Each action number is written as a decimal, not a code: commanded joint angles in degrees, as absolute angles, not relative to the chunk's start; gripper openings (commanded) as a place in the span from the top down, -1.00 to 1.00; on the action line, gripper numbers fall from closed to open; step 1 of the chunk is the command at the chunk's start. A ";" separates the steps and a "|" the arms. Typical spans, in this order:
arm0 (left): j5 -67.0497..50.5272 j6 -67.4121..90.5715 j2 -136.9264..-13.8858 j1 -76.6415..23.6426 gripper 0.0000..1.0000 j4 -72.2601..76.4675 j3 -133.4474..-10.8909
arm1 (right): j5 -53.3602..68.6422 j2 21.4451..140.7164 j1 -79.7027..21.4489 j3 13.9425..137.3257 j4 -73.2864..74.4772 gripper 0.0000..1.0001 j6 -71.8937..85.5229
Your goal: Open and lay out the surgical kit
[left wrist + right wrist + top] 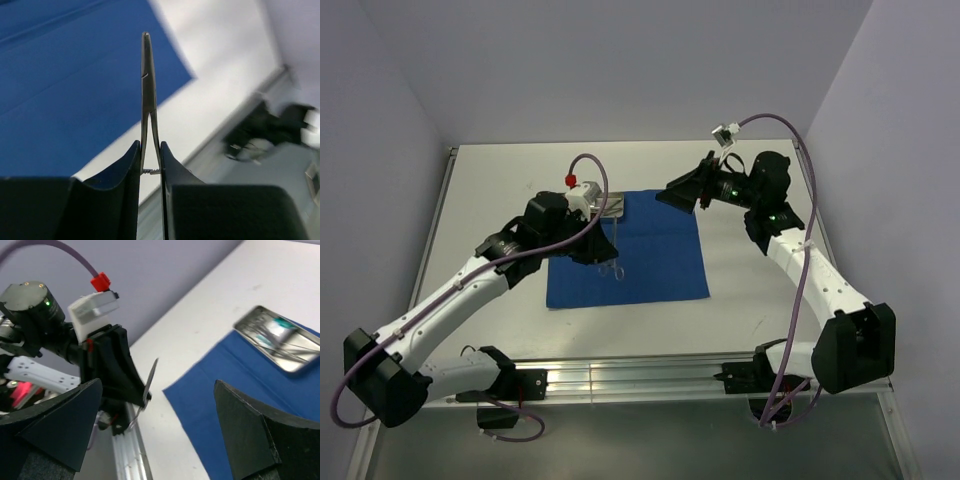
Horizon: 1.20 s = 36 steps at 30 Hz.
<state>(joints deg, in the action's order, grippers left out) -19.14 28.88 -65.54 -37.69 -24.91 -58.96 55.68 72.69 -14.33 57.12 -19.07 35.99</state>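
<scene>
The surgical kit's blue cloth (pixel 650 255) lies spread flat on the table. At its far left corner stands the steel tray (pixel 610 208), partly hidden by my left arm. In the right wrist view the tray (pixel 295 365) holds slim steel instruments and a white-green packet (pixel 280 327). My left gripper (pixel 603 250) (pixel 150 150) is shut on a ring-handled clamp (pixel 147 85) (pixel 612 268), held above the cloth's left part with its tip pointing away from the fingers. My right gripper (pixel 685 190) (pixel 159 385) hangs wide open near the cloth's far right corner, with nothing between its fingers.
An aluminium rail (pixel 640 375) runs along the table's near edge, between the two arm bases. Pale walls close the table in on the left, the back and the right. White tabletop (pixel 760 310) shows around the cloth.
</scene>
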 commanded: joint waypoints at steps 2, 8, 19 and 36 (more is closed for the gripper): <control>0.61 30.94 -70.13 -36.04 1.00 -32.07 -57.74 | 52.47 69.43 -12.39 59.94 -7.23 -0.99 24.80; 9.13 30.50 -81.18 -34.54 1.00 -35.41 -62.13 | 51.86 68.55 -11.87 57.75 -3.17 -0.99 20.04; 4.31 28.30 -93.25 -28.39 1.00 -38.32 -64.34 | 52.82 69.43 -11.60 56.69 -3.51 -0.99 20.13; 0.44 24.17 -97.91 -24.79 1.00 -35.60 -63.19 | 54.05 70.22 -11.60 55.64 -6.41 -0.99 23.29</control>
<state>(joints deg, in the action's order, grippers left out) 1.32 25.85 -98.17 -25.06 -36.82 -62.26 53.10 70.37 -12.05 56.45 -3.40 22.44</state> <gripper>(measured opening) 0.200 0.995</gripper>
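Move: The left hand already holds the ring-handled clamp; its place on the drape's near-left part lies about 7 cm ahead, 12 cm left and 22 cm below. The steel tray stands some 14 cm beyond that spot and 5 cm to its right; the drape's near-left corner is 10 cm nearer and 4 cm farther left than the spot. From the right hand the spot is about level fore-and-aft, 25 cm left and 33 cm below. Left hand lowers the clamp some 20 cm, leftward and forward, towards the drape's near-left part; right hand sinks. ##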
